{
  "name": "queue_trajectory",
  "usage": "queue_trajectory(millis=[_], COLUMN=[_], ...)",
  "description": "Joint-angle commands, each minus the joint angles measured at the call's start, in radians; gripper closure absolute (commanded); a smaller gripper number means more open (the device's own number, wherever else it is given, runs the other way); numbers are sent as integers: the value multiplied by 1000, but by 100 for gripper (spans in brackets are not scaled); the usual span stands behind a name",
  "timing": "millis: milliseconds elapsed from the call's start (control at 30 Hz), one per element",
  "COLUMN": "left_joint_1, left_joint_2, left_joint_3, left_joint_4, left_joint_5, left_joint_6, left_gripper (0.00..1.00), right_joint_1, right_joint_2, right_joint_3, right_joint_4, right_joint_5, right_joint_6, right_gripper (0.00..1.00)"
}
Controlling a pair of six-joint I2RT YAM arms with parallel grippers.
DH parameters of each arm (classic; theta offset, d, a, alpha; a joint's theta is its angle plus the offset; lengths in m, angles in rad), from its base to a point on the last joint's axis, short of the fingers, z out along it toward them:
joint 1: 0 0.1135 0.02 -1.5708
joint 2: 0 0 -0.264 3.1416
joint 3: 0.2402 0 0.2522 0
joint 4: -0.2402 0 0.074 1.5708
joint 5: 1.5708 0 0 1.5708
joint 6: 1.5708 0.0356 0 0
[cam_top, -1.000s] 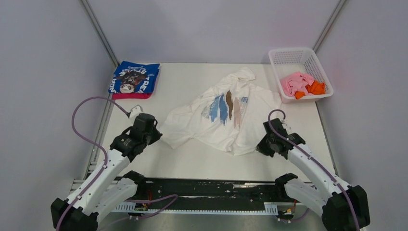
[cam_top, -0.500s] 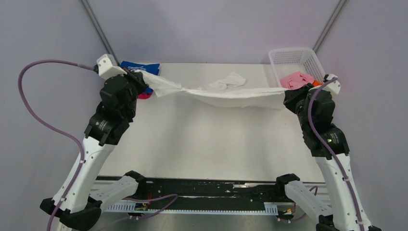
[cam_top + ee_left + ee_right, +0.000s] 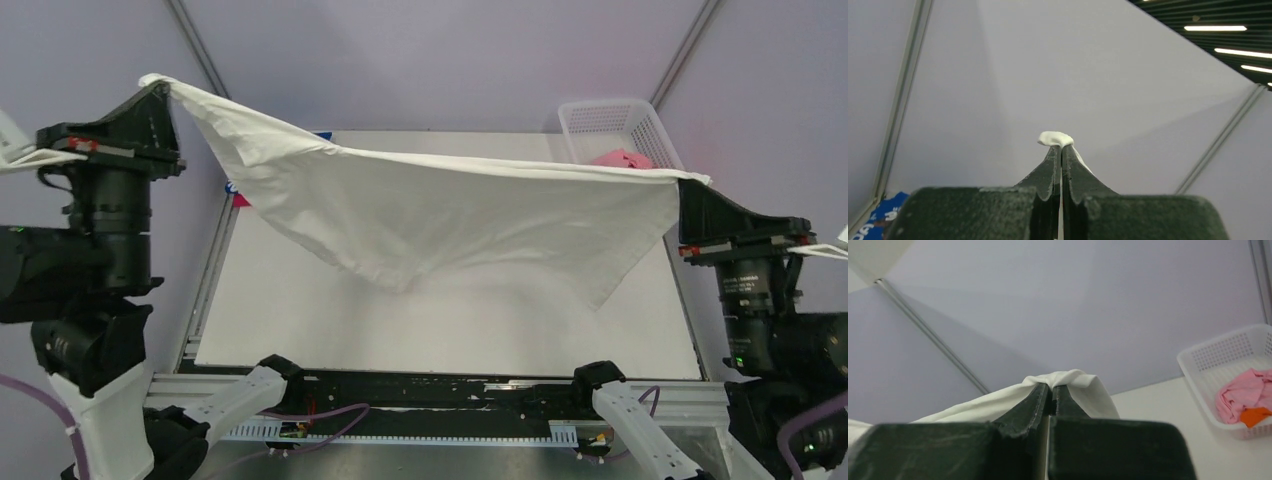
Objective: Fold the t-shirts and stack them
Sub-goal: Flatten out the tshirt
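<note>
The large white t-shirt [image 3: 440, 205] hangs spread in the air between both arms, high over the table [image 3: 440, 330]; its print does not show. My left gripper [image 3: 158, 88] is shut on its left corner; in the left wrist view a tuft of white cloth [image 3: 1055, 138] sticks out above the closed tips [image 3: 1061, 148]. My right gripper [image 3: 688, 183] is shut on the right corner; white cloth [image 3: 1073, 382] wraps over the tips [image 3: 1052, 387]. The blue tee [image 3: 878, 220] lies at the back left, mostly hidden. A pink tee [image 3: 1243, 392] and an orange tee [image 3: 1254, 416] lie in the basket.
The white lattice basket [image 3: 605, 120] stands at the back right corner of the table; it also shows in the right wrist view [image 3: 1218, 352]. Grey walls with metal frame posts close in the back and both sides.
Both arms rose from the table, lifting the white t-shirt from a crumpled heap to a sheet stretched high between them. The grippers moved up and apart.
</note>
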Motion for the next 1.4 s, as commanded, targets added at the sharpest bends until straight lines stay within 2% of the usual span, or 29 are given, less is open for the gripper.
queue_trajectory(millis=[0,200,300,400,500,600,667,700,767,867,900,933,967,1000,1033,1067,1100,1133,1167,1200,1233,1367], left_joint_1=[0,0,0,0,0,2,33,69,122,167,179,184,191,192,193,193,193,192,192,192,192,191], left_joint_2=[-20,-2,27,97,163,270,367,403,535,779,883,941,1062,1122,1236,1285,1364,1388,1403,1397,1367,1225], left_joint_3=[151,226,216,189,95,-19,-76,-88,-88,-77,-67,-30,0,104,164,305,373,459,476,468,450,269], left_joint_4=[9,15,34,64,123,261,291,261,205,173,183,184,167,141,57,8,-86,-114,-127,-115,-77,24], left_joint_5=[113,176,139,18,-113,-316,-372,-355,-306,-255,-220,-199,-155,-135,-113,-100,-74,-61,-25,-7,32,112], left_joint_6=[112,143,169,224,277,374,381,367,278,222,214,213,213,212,198,183,151,138,122,117,106,56], left_gripper=[100,100,100,100,100,100,100,100,100,100,92,79,74,64,59,47,38,15,7,2,1,0], right_joint_1=[-4,-4,-4,-4,-4,-5,-8,-21,-82,-178,-197,-212,-216,-247,-255,-256,-255,-255,-251,-248,-246,-232], right_joint_2=[-43,-51,-36,-1,71,171,261,309,424,611,686,769,848,957,1025,1077,1111,1127,1129,1120,1107,1026], right_joint_3=[76,88,65,29,-40,-132,-199,-228,-286,-374,-395,-388,-360,-308,-252,-196,-144,-116,-102,-99,-107,-198], right_joint_4=[41,36,35,37,39,57,84,102,142,253,324,366,388,386,374,343,310,300,300,303,308,321], right_joint_5=[-108,-121,-57,56,200,357,436,453,394,200,144,105,49,11,-13,-39,-68,-94,-119,-144,-168,-236], right_joint_6=[-41,-43,-43,-47,-44,-28,-24,-20,7,35,33,35,28,23,20,11,8,5,0,-4,-7,-10], right_gripper=[100,100,100,100,100,100,100,100,100,100,98,95,93,86,69,51,38,28,16,7,3,0])
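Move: Both hands hold the white t-shirt stretched high between them. The far-left table spot for the left hand's end lies about 40 cm ahead, 8 cm to its right and 62 cm below; the folded stack is some 38 cm ahead, 10 cm left and 61 cm below. The right hand's laying spot is about 32 cm ahead, 2 cm right and 51 cm below, with the basket some 40 cm ahead, 15 cm right and 46 cm below. Still pinching the t-shirt's two ends, both arms first draw it back and up, the left by some 10 cm and the right a little less, then reverse into a fast casting sweep down and forward over the table, the left hand towards the spot beside the folded stack and the right towards the one beside the basket. The fingers tip down by about 65 degrees on the way and open wide in the last part of the descent, letting go of the cloth. ##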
